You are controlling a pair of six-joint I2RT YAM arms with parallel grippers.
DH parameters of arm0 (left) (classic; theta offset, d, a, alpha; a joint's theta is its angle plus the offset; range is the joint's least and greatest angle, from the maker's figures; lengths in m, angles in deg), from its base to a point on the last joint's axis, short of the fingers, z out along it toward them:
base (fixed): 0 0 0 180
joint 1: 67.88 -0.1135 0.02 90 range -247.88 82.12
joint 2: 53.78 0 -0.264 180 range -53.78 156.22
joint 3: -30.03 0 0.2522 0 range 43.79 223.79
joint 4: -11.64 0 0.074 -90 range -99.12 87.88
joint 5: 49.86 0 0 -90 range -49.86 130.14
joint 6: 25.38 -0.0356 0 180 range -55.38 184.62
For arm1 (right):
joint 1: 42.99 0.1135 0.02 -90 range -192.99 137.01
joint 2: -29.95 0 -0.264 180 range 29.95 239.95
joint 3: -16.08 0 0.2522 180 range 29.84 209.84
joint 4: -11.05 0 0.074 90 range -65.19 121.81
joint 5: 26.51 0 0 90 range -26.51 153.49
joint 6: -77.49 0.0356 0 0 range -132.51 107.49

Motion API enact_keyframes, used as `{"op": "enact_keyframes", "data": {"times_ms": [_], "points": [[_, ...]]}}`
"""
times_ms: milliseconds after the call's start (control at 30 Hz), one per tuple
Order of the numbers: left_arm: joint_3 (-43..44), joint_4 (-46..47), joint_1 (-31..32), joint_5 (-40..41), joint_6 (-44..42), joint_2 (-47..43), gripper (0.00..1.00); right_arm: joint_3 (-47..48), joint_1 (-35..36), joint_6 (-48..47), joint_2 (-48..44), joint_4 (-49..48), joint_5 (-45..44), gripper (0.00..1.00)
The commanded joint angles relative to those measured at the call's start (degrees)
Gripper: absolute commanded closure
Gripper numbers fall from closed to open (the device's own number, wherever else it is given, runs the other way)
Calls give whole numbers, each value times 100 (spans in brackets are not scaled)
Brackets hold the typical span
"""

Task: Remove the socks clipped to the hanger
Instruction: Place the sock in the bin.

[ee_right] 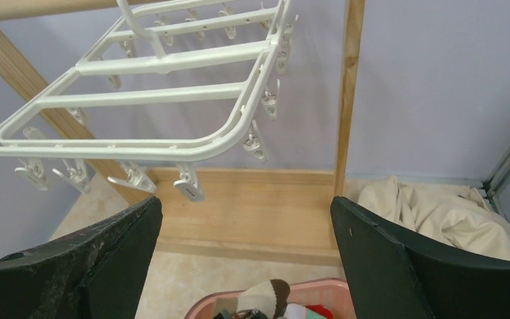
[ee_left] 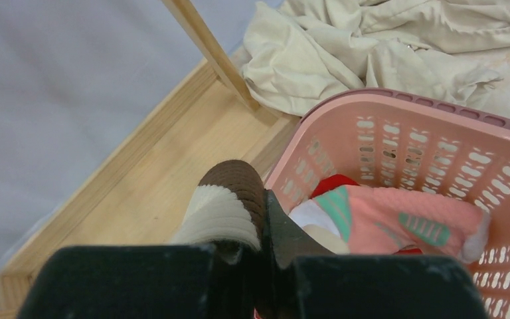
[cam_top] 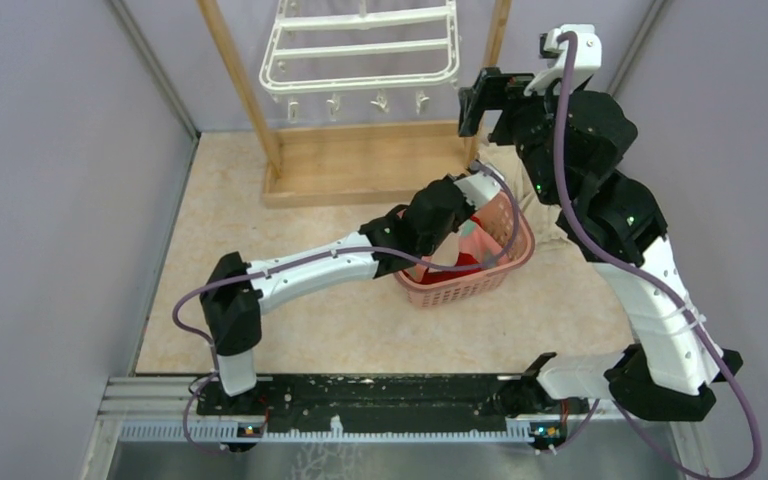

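Note:
The white hanger (cam_top: 360, 50) (ee_right: 153, 100) hangs from the wooden frame, and its clips (ee_right: 187, 183) that show hold nothing. My left gripper (ee_left: 262, 226) (cam_top: 482, 192) is shut on a brown-and-beige sock (ee_left: 229, 199) (ee_right: 265, 296), held at the far rim of the pink basket (ee_left: 438, 113) (cam_top: 460, 290). A pink sock (ee_left: 398, 222) and a red one (ee_left: 332, 183) lie inside the basket. My right gripper (ee_right: 246, 206) (cam_top: 475, 100) is raised just right of the hanger, open, with nothing between its fingers.
The wooden frame has a flat base (ee_left: 172, 166) (cam_top: 360, 165) and slanted posts (ee_right: 348, 86). A crumpled beige cloth (ee_left: 372, 46) (ee_right: 431, 212) lies behind the basket at the right. Grey walls close in the left, right and back.

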Motion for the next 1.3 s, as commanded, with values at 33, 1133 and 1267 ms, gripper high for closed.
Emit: {"op": "enact_keyframes", "data": {"times_ms": [33,1133,1267], "points": [[-276,375,-308,-513,551,-270,94,31,-37,-22,-92,-32,102,1],[-180,-405,-407,-1354,1271,-584,1,-1421,-228,7,-731,-81,366,1],[-96,-765,-407,-1317,1356,-1050,1,-1534,-228,-69,-807,-225,640,1]]}}
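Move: The brown-and-cream sock is already pinched in the left fingers; the bin's middle lies about 5 cm back, 3 cm to the right and 18 cm below the left hand. The pink sock inside is about 4 cm back, 4 cm right and 15 cm down. The wooden tray's middle is roughly 17 cm ahead, 19 cm left and 26 cm down. From the right hand, the bin lies level fore and aft, about 4 cm right and 45 cm below. The brown-and-cream sock goes down with the left hand, which sinks about 7 cm towards the bin, edging forward and left before easing back, and tips down about 15 degrees. On the way down its fingers spread from nearly shut to wide and let go of the sock, then the hand rises some 5 cm. The empty right hand, still open, sinks about 7 cm above the bin. ##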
